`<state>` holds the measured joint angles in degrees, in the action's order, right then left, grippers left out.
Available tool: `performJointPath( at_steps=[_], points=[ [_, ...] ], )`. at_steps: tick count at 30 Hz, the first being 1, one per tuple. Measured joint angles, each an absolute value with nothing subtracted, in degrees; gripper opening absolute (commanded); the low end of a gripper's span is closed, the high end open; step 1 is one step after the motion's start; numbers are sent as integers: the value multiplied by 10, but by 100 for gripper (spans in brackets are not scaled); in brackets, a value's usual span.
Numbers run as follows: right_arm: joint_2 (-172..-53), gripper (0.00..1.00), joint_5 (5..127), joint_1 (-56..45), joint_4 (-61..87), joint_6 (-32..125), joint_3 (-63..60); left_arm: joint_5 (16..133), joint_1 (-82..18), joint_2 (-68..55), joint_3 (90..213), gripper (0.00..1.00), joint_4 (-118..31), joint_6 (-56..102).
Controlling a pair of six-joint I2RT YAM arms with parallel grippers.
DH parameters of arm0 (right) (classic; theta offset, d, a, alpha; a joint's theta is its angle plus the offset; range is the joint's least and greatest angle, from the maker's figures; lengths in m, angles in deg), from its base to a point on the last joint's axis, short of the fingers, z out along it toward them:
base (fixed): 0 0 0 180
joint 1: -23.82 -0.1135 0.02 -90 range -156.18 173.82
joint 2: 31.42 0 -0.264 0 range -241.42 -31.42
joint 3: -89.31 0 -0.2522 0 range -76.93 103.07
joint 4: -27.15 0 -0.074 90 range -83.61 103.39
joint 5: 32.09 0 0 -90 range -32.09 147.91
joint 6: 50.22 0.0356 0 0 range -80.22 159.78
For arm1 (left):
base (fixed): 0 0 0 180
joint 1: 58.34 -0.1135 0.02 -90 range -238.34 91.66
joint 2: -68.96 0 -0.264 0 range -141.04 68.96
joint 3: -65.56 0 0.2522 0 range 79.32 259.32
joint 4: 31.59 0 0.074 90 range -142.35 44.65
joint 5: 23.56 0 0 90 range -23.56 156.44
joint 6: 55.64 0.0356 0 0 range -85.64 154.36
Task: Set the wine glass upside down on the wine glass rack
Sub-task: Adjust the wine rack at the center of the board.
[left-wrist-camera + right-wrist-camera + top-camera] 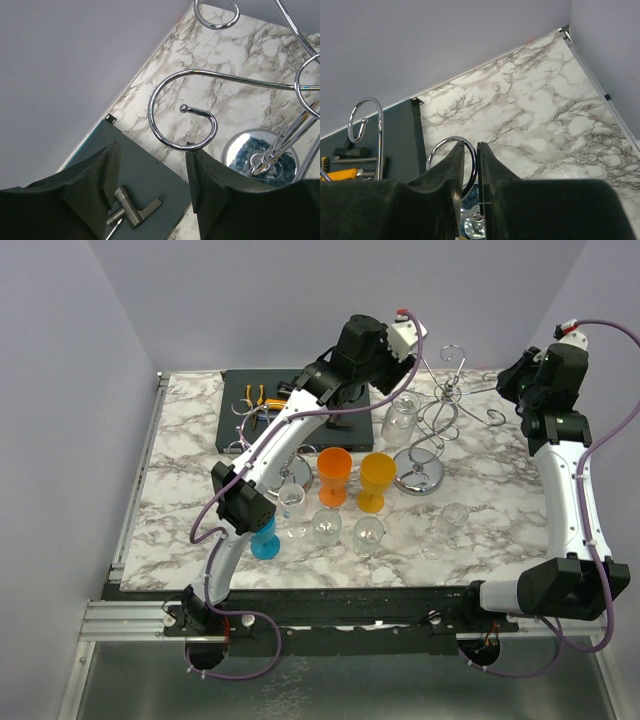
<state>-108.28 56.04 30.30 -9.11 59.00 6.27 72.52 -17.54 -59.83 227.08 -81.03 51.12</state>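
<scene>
The chrome wine glass rack (432,430) stands on its round base at the middle back of the table. A clear wine glass (400,420) hangs bowl-down on the rack's left side. My left gripper (392,375) is just above it and open. In the left wrist view nothing lies between the fingers (152,155), and a curled rack loop (182,110) sits just beyond them. My right gripper (508,388) is at the rack's right arm. In the right wrist view its fingers (470,147) are closed on the wire of a chrome ring (440,150).
An orange cup and a yellow cup stand in front of the rack. Several clear glasses (327,527) (445,520) and a blue cup (265,540) are nearer the front edge. A dark tool tray (290,415) lies at the back left. Walls close in behind and at both sides.
</scene>
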Motion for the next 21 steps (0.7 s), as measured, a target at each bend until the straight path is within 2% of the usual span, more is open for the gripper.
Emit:
performJointPath(
  at_steps=[3,8,10,13,18,21],
  points=[
    [-1082,27,556,303,-91,585,62,718,-175,-604,2272,68,-801,514],
    [-1082,33,552,303,-97,576,64,708,-176,-604,2272,80,-792,516],
    [-1082,41,552,303,-102,574,68,705,-176,-602,2270,85,-789,517],
    [-1083,54,551,303,-110,570,77,701,-176,-581,2239,97,-781,518],
    [-1085,69,551,303,-133,564,113,693,-176,-505,2169,99,-773,524],
    [-1088,72,551,303,-145,558,151,686,-179,-450,2130,99,-767,524]
  ],
)
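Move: Between the nearly shut right fingers sits the right-hand loop of the wine rack, its middle about 1 cm left and 1 cm lower; the rack's hub lies roughly 11 cm left of this hand, level fore and aft and some 3 cm lower. The rack's left loop is about 1 cm ahead, 2 cm right and 1 cm below the left hand. The hanging wine glass is some 10 cm back from the left hand, straight behind and 10 cm lower. Letting go of the right loop, the right hand spreads its fingers from nearly shut to about two thirds open almost on the spot, then lifts about 4.5 cm. The left hand nudges barely 1 cm forward at the left loop while its half-open fingers start spreading, then draws off that loop, upward some 6 cm and to the left and back, ending fully open. ##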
